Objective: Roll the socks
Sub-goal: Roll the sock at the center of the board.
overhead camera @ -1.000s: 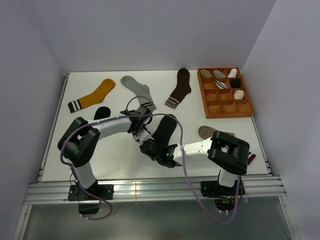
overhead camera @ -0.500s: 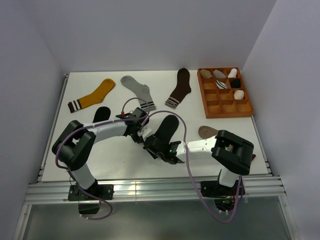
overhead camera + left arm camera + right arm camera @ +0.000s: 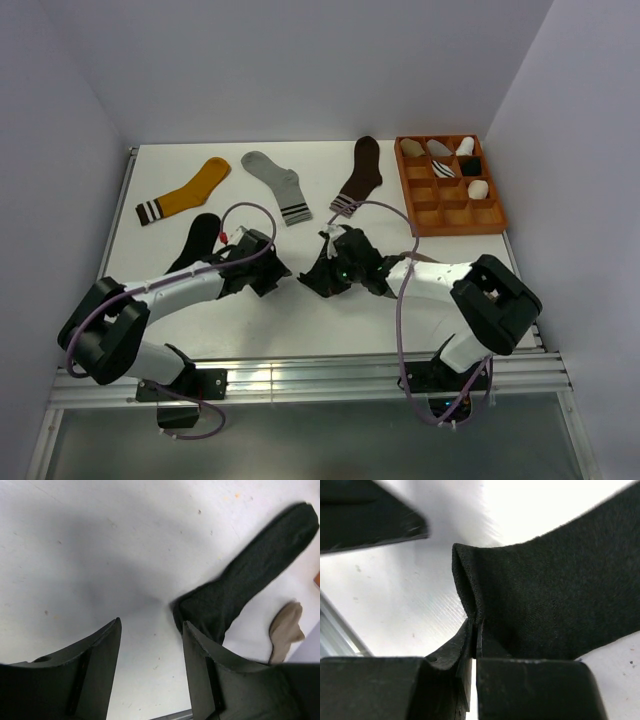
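My right gripper (image 3: 476, 630) is shut on a folded edge of the plain charcoal-black sock (image 3: 560, 595), which spreads off to the right of the pinch. In the left wrist view the same sock (image 3: 240, 575) lies stretched on the white table, with the taupe sock (image 3: 286, 630) beside it. My left gripper (image 3: 150, 622) stands open just left of that sock with only bare table between its fingers. From above, the left gripper (image 3: 268, 277) and the right gripper (image 3: 318, 277) face each other mid-table. The right arm covers most of the held sock. Another black sock (image 3: 200, 238) lies beside the left arm.
At the back lie a mustard-yellow sock (image 3: 185, 192), a light grey sock (image 3: 275, 180) and a dark brown sock (image 3: 360, 175). A wooden compartment tray (image 3: 455, 229) with several rolled socks stands at the back right. A metal rail runs along the near table edge.
The left gripper has opened and risen a little. The right gripper has shut on the charcoal sock's edge, and its arm has moved to the right.
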Controlling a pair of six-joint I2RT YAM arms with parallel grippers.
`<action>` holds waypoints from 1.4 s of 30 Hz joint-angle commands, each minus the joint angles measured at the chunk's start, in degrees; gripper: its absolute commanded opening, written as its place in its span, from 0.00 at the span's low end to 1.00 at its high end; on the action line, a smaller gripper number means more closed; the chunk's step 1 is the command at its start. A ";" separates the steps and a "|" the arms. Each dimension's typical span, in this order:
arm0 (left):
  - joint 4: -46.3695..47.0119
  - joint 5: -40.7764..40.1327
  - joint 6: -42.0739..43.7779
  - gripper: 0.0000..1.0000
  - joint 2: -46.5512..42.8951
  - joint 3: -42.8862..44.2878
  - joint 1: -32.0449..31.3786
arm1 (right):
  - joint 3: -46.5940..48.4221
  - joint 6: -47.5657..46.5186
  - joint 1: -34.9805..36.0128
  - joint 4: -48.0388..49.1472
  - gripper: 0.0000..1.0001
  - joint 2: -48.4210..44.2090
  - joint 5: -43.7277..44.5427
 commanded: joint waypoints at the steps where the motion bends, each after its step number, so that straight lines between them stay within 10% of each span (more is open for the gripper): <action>1: 6.19 -0.79 -0.48 0.57 -3.07 -2.18 -1.33 | -1.58 6.60 -4.68 3.66 0.00 0.49 -11.95; 21: 13.58 1.84 -1.62 0.36 -2.37 -6.84 -6.87 | -9.40 26.82 -16.47 18.34 0.00 12.79 -26.99; 42: 15.32 3.61 0.66 0.26 8.61 -3.07 -7.31 | -9.05 28.68 -18.05 20.46 0.00 16.84 -29.28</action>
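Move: The right hand already pinches the folded near end of the center sock about 3 cm above the board; the sock's toe lies roughly 11 cm ahead of that hand and 7 cm to its right, 3 cm lower. That folded end is about 9 cm to the right of the left hand, some 1 cm back and 1 cm lower. From the left hand, the grey sock lies 25 cm straight ahead, and the striped black sock 22 cm left and 5 cm ahead. Keeping its pinch on the fold, the right hand sinks nearly 3 cm to the board, drawing some 2 cm to the right, while its wrist rolls about 45 degrees so that the upper side goes over forward towards the toe, then holds still there. The left hand goes about 5 cm right and a little back, first lifting slightly and then dropping to board height as its fingers close to roughly half their gap, and ends with a fingertip up against the left edge of the folded end, not clamped on it. ##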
